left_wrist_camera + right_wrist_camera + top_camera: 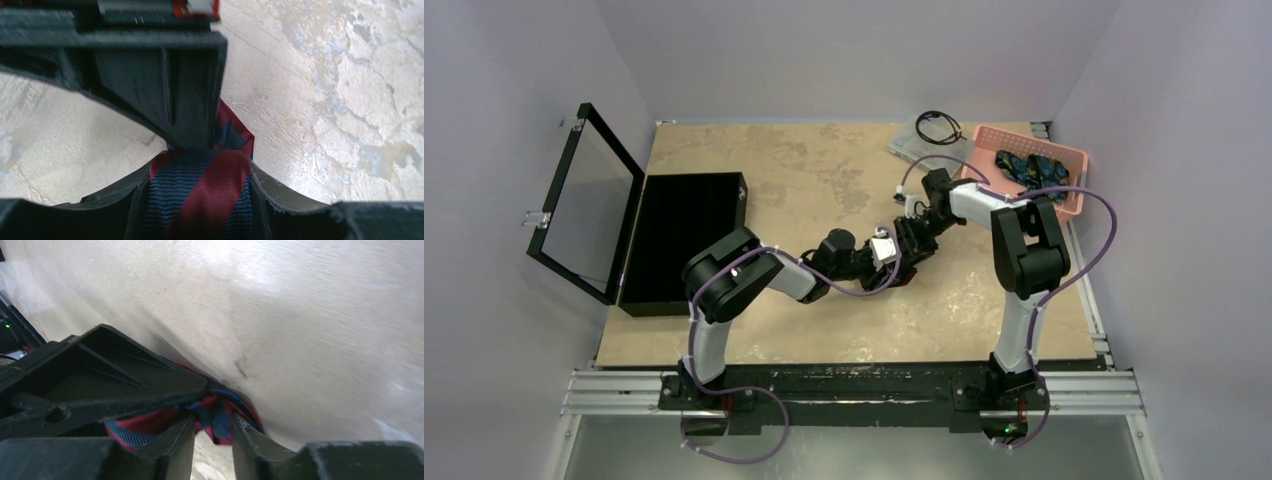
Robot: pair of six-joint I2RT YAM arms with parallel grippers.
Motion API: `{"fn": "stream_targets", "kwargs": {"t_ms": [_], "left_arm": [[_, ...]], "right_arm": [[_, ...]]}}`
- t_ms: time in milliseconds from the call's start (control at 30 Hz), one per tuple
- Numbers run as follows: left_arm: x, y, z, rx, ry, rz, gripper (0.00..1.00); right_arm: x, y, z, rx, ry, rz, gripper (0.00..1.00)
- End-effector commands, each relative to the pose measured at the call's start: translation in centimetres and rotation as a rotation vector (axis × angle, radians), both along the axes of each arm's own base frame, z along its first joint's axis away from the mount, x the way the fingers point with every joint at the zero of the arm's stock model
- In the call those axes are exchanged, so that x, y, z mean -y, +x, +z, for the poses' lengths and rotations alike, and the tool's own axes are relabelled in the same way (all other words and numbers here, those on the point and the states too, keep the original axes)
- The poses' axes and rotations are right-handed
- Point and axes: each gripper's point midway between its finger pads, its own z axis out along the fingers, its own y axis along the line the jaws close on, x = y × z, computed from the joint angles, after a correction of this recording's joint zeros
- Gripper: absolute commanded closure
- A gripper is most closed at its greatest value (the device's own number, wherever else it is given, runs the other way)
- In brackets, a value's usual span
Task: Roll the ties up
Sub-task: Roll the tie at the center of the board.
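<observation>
A rolled maroon tie [200, 195] with navy diagonal stripes fills the gap between my left gripper's [200, 170] fingers, touching both; it is shut on the roll just above the table. My right gripper [212, 422] meets it from the opposite side. Its fingers stand a little apart, with a loose fold of the same tie [220, 412] between the tips and table showing through the gap. In the top view both grippers [899, 252] touch at the table's middle and hide the tie. Dark blue and teal ties [1029, 168] lie in a pink basket.
The pink basket [1074, 155] sits at the back right. Beside it is a clear tray with a coiled black cable [936, 127]. A black case [684, 240] with its glass lid [589, 205] swung open stands at the left. Purple cables loop off both arms.
</observation>
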Motion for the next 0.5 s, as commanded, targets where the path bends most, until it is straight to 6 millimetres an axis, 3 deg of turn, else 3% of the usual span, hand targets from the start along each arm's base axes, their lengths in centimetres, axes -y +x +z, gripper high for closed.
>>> {"fn": "stream_targets", "kwargs": {"t_ms": [0, 133, 267, 467], "left_arm": [[-5.4, -3.1, -7.6, -0.091, 0.314, -0.039, 0.77], [-5.4, -3.3, -8.0, -0.118, 0.334, -0.046, 0.78], [-5.3, -3.5, -8.1, -0.133, 0.338, -0.053, 0.79], [-5.4, -3.6, -8.0, -0.134, 0.337, -0.056, 0.80]], "right_arm": [[4.2, 1.3, 1.8, 0.022, -0.012, -0.014, 0.59], [5.6, 0.4, 2.5, 0.000, 0.027, -0.043, 0.38], [4.9, -0.8, 1.8, -0.044, 0.087, -0.097, 0.14], [3.6, -1.1, -1.7, -0.145, 0.152, -0.185, 0.06]]}}
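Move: The tie's loose tail lies right at the right fingertips, about 1 cm to the left and 1 cm below. The rolled part is some 4 cm left of that hand and 1 cm back, between the left fingers; from the left hand, the tail sticks out roughly 4 cm to the right and 1 cm down. The pink basket stands about 24 cm ahead and 29 cm right of the right hand, the grey case about 31 cm ahead and 7 cm right. The tail is left behind as the right hand, its fingers already parting, draws off to the right about 6 cm and rises 1.5 cm, spreading them wide. It then turns back about 1.5 cm to the left while coming some 2 cm towards the base, tips still trained on the tie. The left hand stays put, keeping its pinch on the roll. ##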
